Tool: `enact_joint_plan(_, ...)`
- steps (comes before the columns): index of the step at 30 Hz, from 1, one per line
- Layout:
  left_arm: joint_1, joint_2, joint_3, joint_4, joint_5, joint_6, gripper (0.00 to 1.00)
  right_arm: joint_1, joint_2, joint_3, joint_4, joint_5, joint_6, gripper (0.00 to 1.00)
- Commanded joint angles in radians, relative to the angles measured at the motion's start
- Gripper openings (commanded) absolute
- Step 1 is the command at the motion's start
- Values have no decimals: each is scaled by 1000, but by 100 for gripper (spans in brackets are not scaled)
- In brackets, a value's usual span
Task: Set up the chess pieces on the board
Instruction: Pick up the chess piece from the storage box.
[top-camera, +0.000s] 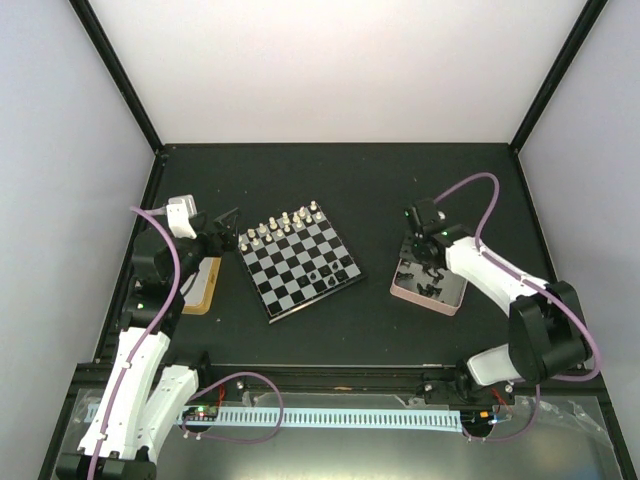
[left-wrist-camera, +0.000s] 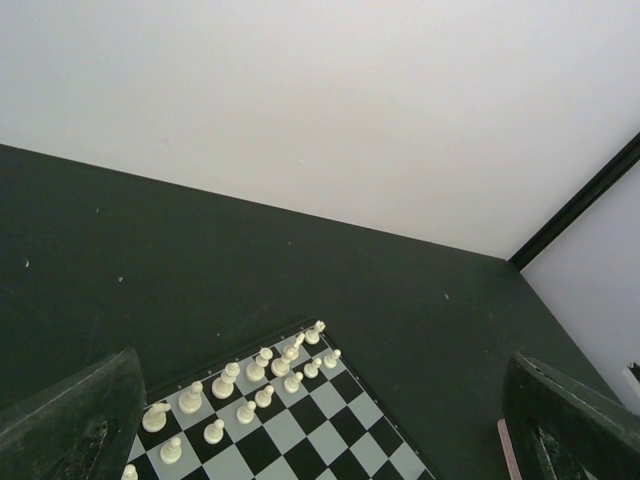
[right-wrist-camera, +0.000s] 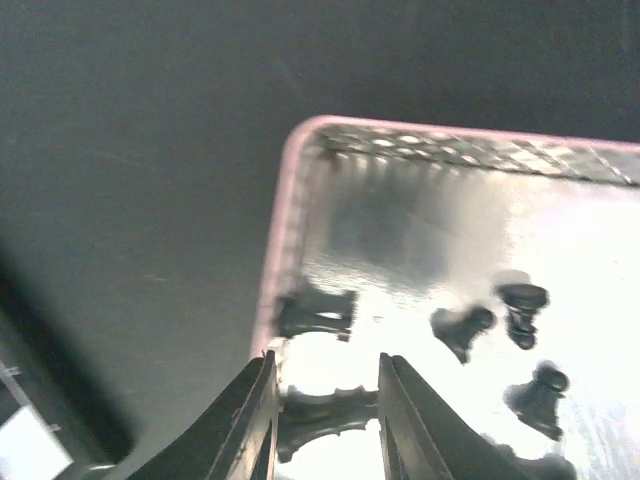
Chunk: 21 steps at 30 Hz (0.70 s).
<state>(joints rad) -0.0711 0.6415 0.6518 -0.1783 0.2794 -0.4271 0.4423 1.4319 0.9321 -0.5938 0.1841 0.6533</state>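
The board (top-camera: 300, 262) lies mid-table, turned at an angle. Several white chess pieces (top-camera: 285, 225) stand in two rows along its far edge, also seen in the left wrist view (left-wrist-camera: 255, 375). Several black pieces stand on the board's near half. My left gripper (top-camera: 228, 222) hovers wide open and empty by the board's left corner, its fingers (left-wrist-camera: 70, 420) at the frame's lower corners. My right gripper (right-wrist-camera: 325, 400) is low inside the pink-rimmed tray (right-wrist-camera: 285, 220), partly open. A black piece (right-wrist-camera: 325, 415) lies on its side across the gap between its fingers.
More black pieces (right-wrist-camera: 462, 328) lie loose in the pink-rimmed tray (top-camera: 400, 290), one (right-wrist-camera: 318, 310) just beyond my right fingertips by the rim. A tan-rimmed tray (top-camera: 205, 290) sits under my left arm. Dark frame posts stand at the table's far corners.
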Motion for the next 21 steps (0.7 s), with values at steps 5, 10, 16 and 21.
enact_joint_plan(5,10,-5,15,16,16,8,99,-158,-12,-157,194,-203,39,28)
enact_joint_plan(10,10,-5,17,13,17,9,99,-175,38,-160,169,-115,52,27)
enact_joint_plan(16,10,-6,15,16,17,8,99,-174,91,-140,128,-52,47,27)
enact_joint_plan(21,11,-6,14,15,16,8,99,-174,113,-135,115,-14,57,28)
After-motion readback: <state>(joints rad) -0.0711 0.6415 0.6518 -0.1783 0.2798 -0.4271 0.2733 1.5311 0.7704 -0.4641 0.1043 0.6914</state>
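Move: From the right hand, the black pawn lying near the far part of the storage box is about 5 cm to the right, roughly level fore-and-aft and 9 cm down. The rook by the box's left wall lies almost straight below, about 1 cm left, with a longer black piece some 4 cm back and 2 cm left of the hand; a tipped-up pawn is 8 cm right and 1 cm back. From the left hand, the lying pawn is roughly 43 cm right, 2 cm ahead and 28 cm down. The right hand, empty and with its fingers still about a quarter open, sinks some 7 cm while shifting about 5 cm to the right, leaving the rook beside the left wall and coming down towards the lying black pawn. Most of the sideways travel comes early and the later part is nearly straight down, as the hand turns about 10 degrees clockwise and its fingers tip a little steeper, ending just short of the pawn with no touch to be seen. ##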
